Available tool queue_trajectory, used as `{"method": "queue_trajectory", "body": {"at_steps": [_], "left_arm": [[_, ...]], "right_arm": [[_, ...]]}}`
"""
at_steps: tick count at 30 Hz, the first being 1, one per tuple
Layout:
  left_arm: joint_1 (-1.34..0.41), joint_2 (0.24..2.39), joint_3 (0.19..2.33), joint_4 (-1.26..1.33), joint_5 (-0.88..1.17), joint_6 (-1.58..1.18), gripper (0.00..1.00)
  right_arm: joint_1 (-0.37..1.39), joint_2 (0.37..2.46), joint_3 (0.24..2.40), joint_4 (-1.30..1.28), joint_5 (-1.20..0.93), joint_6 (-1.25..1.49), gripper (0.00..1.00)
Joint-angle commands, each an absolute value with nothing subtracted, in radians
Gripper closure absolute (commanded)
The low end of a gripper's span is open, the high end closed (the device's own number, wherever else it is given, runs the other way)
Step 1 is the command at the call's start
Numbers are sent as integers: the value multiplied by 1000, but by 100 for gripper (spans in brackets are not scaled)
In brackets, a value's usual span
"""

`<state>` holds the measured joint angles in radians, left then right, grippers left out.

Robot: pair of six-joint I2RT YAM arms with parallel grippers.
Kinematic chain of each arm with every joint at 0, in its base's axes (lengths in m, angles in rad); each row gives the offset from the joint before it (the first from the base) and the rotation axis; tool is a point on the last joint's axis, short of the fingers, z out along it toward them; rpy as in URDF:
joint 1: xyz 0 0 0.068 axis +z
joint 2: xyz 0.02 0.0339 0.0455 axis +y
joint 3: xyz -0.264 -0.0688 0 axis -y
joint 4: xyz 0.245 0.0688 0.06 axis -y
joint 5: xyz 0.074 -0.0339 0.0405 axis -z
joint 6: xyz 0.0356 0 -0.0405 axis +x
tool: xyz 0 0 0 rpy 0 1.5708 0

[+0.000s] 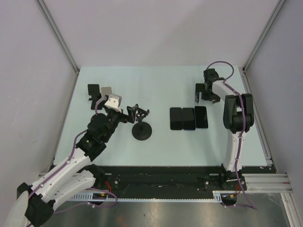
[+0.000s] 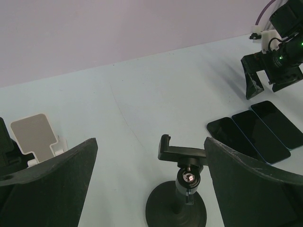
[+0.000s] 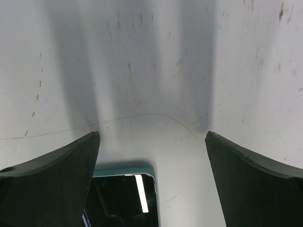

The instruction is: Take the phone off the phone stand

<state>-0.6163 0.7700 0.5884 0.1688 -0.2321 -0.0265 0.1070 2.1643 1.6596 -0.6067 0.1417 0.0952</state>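
The black phone stand [image 1: 142,130] with a round base stands left of the table's middle; its clamp [image 2: 182,152] holds nothing. Three dark phones [image 1: 188,118] lie flat side by side to its right, also seen in the left wrist view [image 2: 255,133]. My left gripper [image 1: 134,114] is open, its fingers [image 2: 57,179] on either side of the stand's clamp without touching it [image 2: 150,147]. My right gripper [image 1: 204,98] hangs open just beyond the phones' far ends. Between its fingers [image 3: 152,138] only the teal-edged top end of one phone [image 3: 124,198] shows.
A small black stand [image 1: 93,91] and a white one [image 1: 107,91] sit at the back left; the white one [image 2: 34,135] shows beside my left finger. Grey walls close the table on three sides. The arms' bases line the near edge.
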Motion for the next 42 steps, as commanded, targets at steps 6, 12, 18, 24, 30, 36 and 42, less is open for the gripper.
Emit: {"method": "queue_trajectory", "body": {"at_steps": [6,12,18,24,30,36,42], "left_arm": [[-611,752,604,181,-224,-25,0],[-611,752,604,181,-224,-25,0],[-611,746,604,179,-224,-26,0],[-612,749,606,178,-219,-38,0],[-630,762,620,146,-273,-124,0],[-652,833,710,12,-304,-317,0],[-758,952,856,-144,-520,-469,0]], "right_arm": [[106,2060,1516,-604,140,114,0],[103,2037,1494,-603,133,115,0],[103,2003,1496,-598,129,118,0],[109,1936,1517,-604,138,120,0],[143,1775,1497,-591,112,103,0],[181,1541,1399,-584,81,100,0],[232,1306,1253,-555,22,118,0]]}}
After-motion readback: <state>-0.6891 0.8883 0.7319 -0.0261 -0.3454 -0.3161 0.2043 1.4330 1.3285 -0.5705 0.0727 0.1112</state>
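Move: The right-hand phone of the row of three lies about 10 cm back and 4 cm left of the right hand, whose open fingers are near table height, just beyond its far edge. The middle phone is also 10 cm back, some 11 cm left, and the left phone 18 cm left, level with it. From the left hand, the right-hand phone lies roughly 9 cm ahead, 40 cm right and 26 cm below. The open right hand nudges the right-hand phone's far edge back, travelling 3 cm, then lifts away about 20 cm. ##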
